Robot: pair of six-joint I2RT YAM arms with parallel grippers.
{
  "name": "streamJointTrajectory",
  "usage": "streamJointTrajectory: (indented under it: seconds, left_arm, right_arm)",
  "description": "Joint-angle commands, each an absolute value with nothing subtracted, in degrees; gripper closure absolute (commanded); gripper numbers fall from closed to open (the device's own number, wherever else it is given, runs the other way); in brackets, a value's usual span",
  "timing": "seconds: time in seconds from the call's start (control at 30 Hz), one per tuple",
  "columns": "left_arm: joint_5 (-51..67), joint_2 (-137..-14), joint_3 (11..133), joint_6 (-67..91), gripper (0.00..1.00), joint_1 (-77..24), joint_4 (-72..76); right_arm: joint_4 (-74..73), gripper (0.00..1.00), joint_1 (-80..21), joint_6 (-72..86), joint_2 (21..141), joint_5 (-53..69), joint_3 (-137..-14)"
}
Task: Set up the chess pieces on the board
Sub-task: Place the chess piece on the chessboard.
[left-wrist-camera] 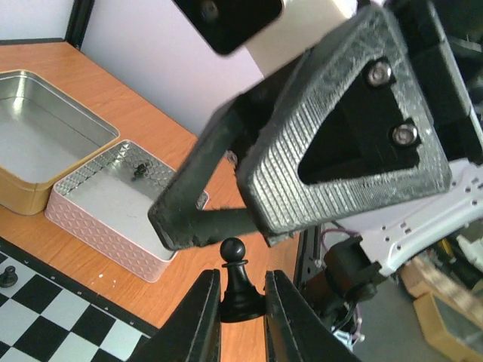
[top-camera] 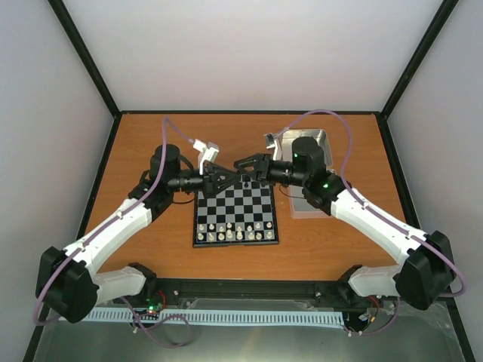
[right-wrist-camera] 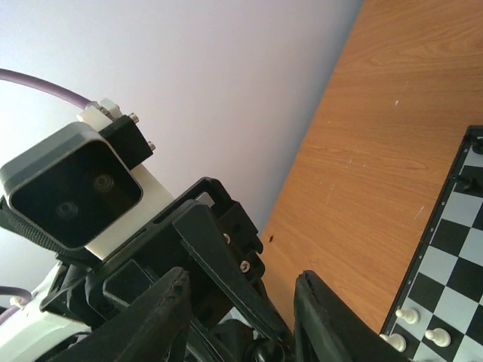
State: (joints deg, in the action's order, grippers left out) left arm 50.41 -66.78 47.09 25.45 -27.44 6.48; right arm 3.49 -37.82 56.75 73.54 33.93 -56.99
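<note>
Both grippers meet over the far edge of the board (top-camera: 249,200). My left gripper (left-wrist-camera: 241,302) is shut on the base of a black pawn (left-wrist-camera: 237,280), which stands upright between its fingers above the orange table. My right gripper (right-wrist-camera: 241,298) is open. Its fingers (left-wrist-camera: 339,143) stand spread just above the pawn's round head (right-wrist-camera: 266,352) without touching it. From above, the left gripper (top-camera: 231,179) and right gripper (top-camera: 243,167) overlap and hide the pawn. White pieces (top-camera: 234,230) fill the board's two near rows. A few black pieces stand at the far edge.
A pink-sided tin (left-wrist-camera: 113,207) with a small dark piece (left-wrist-camera: 138,170) inside lies right of the board. A gold-sided tin (left-wrist-camera: 38,136) lies behind it. Black frame posts and white walls enclose the table (top-camera: 151,249).
</note>
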Motion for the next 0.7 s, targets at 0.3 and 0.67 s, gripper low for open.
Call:
streamJointTrajectory:
  seconds: [0.3, 0.67]
  left_arm:
    - [56.0, -61.5, 51.4, 8.5, 0.94, -27.3, -5.9]
    - [57.2, -62.2, 51.9, 8.3, 0.94, -27.3, -5.7]
  right_arm:
    - [-9.2, 0.64, -38.4, 39.7, 70.6, 45.4, -61.2]
    - [-6.4, 0.87, -38.4, 41.0, 71.3, 47.1, -60.5]
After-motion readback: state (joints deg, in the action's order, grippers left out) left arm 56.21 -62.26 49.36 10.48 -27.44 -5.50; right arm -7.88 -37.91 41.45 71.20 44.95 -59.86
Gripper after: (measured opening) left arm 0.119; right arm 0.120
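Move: The black pawn is held by its base in the left fingers, its middle about 2 cm to the right of that hand's point and level with it, head towards the right gripper. From the right hand, whose fingers stand part open, the pawn lies roughly 2 cm back and 1 cm to the left, at about its height. Some 26 cm below the right hand lie the chessboard's middle, about 1 cm ahead and 3 cm left, and the pink tray, straight to the right by around 21 cm. The black pawn, still pinched at its base by the left fingers, is carried about 3.5 cm back towards the robot while the left wrist turns its fingertips slightly back and up. The right hand goes back too, some 4.5 cm, swinging about 15 degrees counter-clockwise, bringing its part-open fingers over the pawn's free end; they then close and pinch its head, the left keeping its hold. ##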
